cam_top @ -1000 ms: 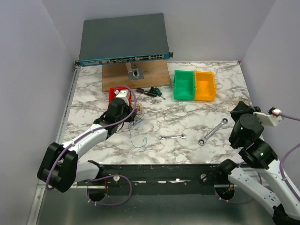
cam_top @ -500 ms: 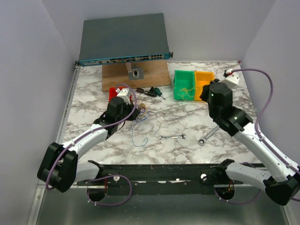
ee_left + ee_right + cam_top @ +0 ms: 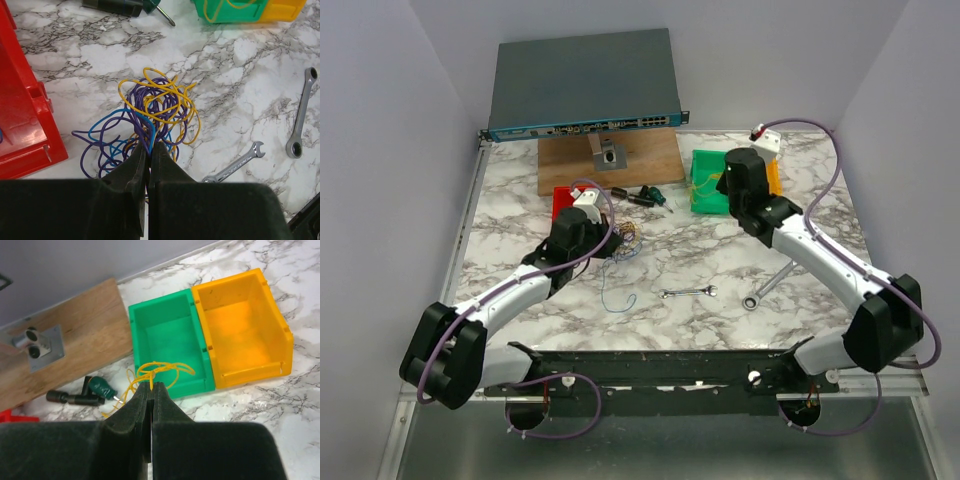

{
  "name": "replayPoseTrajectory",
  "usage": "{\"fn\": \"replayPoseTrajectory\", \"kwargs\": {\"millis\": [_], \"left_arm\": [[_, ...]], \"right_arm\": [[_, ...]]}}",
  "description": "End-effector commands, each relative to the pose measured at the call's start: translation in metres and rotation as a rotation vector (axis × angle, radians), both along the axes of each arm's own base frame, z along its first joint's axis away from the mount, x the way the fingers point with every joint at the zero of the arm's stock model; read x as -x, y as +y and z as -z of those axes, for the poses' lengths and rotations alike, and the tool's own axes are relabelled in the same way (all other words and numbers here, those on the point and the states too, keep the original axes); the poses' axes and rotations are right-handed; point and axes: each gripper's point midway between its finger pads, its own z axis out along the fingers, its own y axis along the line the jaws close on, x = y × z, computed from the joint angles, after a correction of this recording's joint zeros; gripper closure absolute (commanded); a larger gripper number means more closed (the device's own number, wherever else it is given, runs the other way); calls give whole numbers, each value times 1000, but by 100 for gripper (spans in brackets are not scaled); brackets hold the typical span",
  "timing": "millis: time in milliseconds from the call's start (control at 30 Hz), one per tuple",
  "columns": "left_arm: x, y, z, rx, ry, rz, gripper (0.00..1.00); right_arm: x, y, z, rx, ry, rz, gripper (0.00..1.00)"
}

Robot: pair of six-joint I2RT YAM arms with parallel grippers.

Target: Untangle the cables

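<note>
The cables [image 3: 155, 107] are a tangle of purple, blue and yellow-orange wire on the marble table, just right of the red bin [image 3: 25, 125]. My left gripper [image 3: 149, 146] is shut on strands at the near edge of the tangle [image 3: 623, 243]. A blue loop [image 3: 610, 295] trails toward the table's front. My right gripper [image 3: 151, 386] is shut on a separate yellow cable [image 3: 160, 371]. Its loops hang over the near wall of the green bin [image 3: 167, 337] and the table to its left. In the top view the right gripper [image 3: 712, 185] is over the green bin's right side.
A yellow bin [image 3: 240, 335] adjoins the green one. Two silver wrenches [image 3: 688, 292] [image 3: 772, 281] lie front right of the tangle. A green-handled screwdriver [image 3: 645, 196] lies between the red and green bins. A wooden board [image 3: 610, 160] and a network switch [image 3: 582, 85] sit at the back.
The right arm swung from the table's right edge out to the green bin, now with the yellow cable in its jaws. The left gripper shifted slightly right with the tangle.
</note>
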Motion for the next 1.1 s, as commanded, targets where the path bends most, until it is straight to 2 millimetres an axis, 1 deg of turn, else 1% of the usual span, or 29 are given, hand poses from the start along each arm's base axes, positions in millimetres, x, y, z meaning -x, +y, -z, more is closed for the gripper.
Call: {"fn": "replayPoseTrajectory", "kwargs": {"millis": [0,67,133,267,433,533,600,733,900,1000,1067], "left_arm": [[0,-15,-9,21,-27,50,100],[0,-15,-8,17,-25,51,100],[0,-16,-6,11,-23,52,100],[-1,-18,-3,4,-13,56,100],[-1,-18,-3,-3,-16,55,100],[-1,-18,-3,-6,-18,54,100],[-1,-18,-3,-6,-19,54,100],[-1,-19,-3,-7,-17,58,100],[-2,-19,-1,-11,-9,57,100],[-2,-19,0,-15,-8,54,100],[-2,-19,0,-15,-8,54,100]], "right_arm": [[-39,-9,-4,-34,-33,19,99],[-54,-17,-1,-36,-24,38,99],[-68,-24,-2,-39,-20,55,99],[-85,-31,-14,-27,-37,72,99],[-95,-33,-31,-16,-60,76,99],[-94,-36,-39,-13,-68,80,99],[-94,-37,-40,-9,-77,84,99],[-97,-41,-23,24,-54,102,99],[-102,-48,10,83,-2,143,99],[-105,-44,33,98,42,126,99],[-107,-39,50,101,77,101,99]]}}
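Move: The yellow cable is already in my right fingers. The green bin I am taking it to lies about 18 cm ahead, hardly 1 cm left, its middle some 24 cm below. The orange bin adjoins it, roughly 18 cm ahead and 12 cm to my right; the green screwdriver lies about 13 cm ahead and 17 cm left. From my left hand, the green bin is some 27 cm ahead, 24 cm right and 10 cm below. I carry the yellow cable forward about 10 cm towards the green bin with my right hand, drifting some 4 cm right. I dip slightly on the way, rise about 5 cm as the reach slows, then sink again by nearly as much, fingers still shut on the cable. My left hand keeps its grip on the blue and purple tangle, easing just a centimetre or so down and right. ##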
